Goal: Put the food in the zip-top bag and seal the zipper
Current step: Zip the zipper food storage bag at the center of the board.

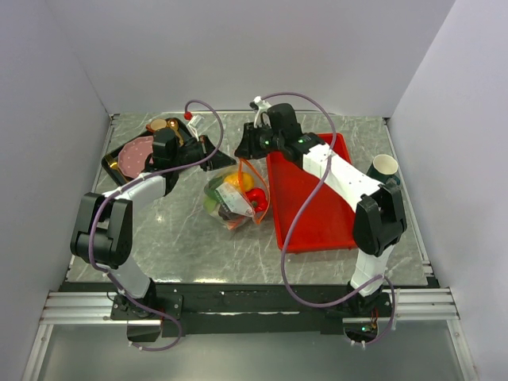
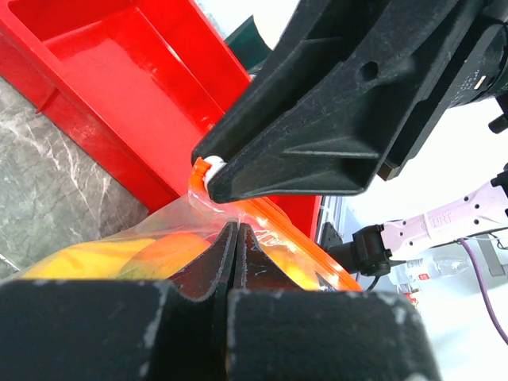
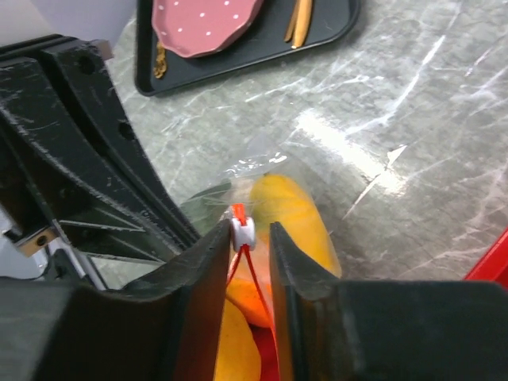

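Observation:
The zip-top bag [image 1: 232,205] lies mid-table with the food inside: a yellow fruit [image 3: 290,210], an orange piece [image 1: 236,180] and a red piece [image 1: 255,198] show through the plastic. My left gripper [image 2: 236,228] is shut on the bag's top edge just below the orange zipper [image 2: 295,232]. My right gripper [image 3: 248,226] stands open astride the white slider [image 3: 243,231] at the zipper's end. Its left finger touches the slider and a gap shows on the other side. Both grippers meet over the bag's far corner [image 1: 238,159].
A red tray [image 1: 311,208] lies right of the bag, partly under the right arm. A paper cup [image 1: 385,166] stands at its far right. A black tray [image 1: 119,163] with a pink plate [image 1: 135,149] sits at the back left, beneath the left arm.

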Available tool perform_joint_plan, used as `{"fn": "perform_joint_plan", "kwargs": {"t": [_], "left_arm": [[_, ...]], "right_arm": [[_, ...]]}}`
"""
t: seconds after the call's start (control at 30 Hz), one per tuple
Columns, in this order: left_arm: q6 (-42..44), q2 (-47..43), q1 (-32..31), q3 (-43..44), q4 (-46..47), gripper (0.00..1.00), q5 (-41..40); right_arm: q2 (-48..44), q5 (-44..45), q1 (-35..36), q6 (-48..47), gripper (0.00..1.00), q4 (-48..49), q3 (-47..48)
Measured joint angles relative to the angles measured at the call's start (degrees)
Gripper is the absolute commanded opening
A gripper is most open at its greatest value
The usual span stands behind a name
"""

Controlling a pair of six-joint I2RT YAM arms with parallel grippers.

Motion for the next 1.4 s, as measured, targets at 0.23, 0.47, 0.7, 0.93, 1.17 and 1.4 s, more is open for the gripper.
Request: {"fn": "perform_joint_plan", "kwargs": {"t": [0.23, 0.47, 0.7, 0.93, 1.17, 1.4], "left_arm": [[-0.02, 0.02, 0.00, 0.00, 0.35, 0.01, 0.04], [-0.15, 0.90, 0.00, 0.04, 0.02, 0.11, -0.17], [-0.44, 2.47, 0.42, 1.55, 1.22, 0.21, -0.07], [-3.34, 4.11, 1.79, 1.55, 5.66, 0.31, 0.55], [-6.12, 4.55, 2.93, 1.38, 10.62, 0.48, 0.74], [-11.98, 8.28, 2.97, 1.16, 20.37, 0.49, 3.19]], "right_arm": [[0.00, -3.91, -0.90, 0.28, 0.02, 2.05, -0.83], [-0.26, -5.64, -1.38, 0.44, 0.01, 4.94, -3.39], [-0.85, -6.23, -1.49, 0.42, 0.01, 6.23, -4.33], [-1.99, -6.25, -1.53, 0.42, 0.01, 6.71, -4.85], [-2.67, -6.93, -1.53, 0.42, 0.01, 6.80, -5.05], [-2.82, -7.21, -1.53, 0.42, 0.01, 6.80, -5.05]]}}
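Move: Between the open right fingers, about 1 cm left of their midpoint and level with it, sits the white slider at the far end of the orange zipper. The left hand, pinching the bag's clear film, has that slider some 3 cm ahead and 1 cm to its right, about 1 cm higher. From the right hand, the yellow fruit in the bag lies about 5 cm back, 1 cm right and 8 below, and the red pepper 9 cm back, 5 right and 11 below. Closing on the white slider, the right fingers pinch it, then keep their grip as that hand turns about 5 degrees counter-clockwise and eases some 1 cm up and 1 cm back. Meanwhile the left fingers let go of the film and spread half open while the left hand moves about 3 cm forward towards the slider, drifting 1 cm left and rolling slightly. ##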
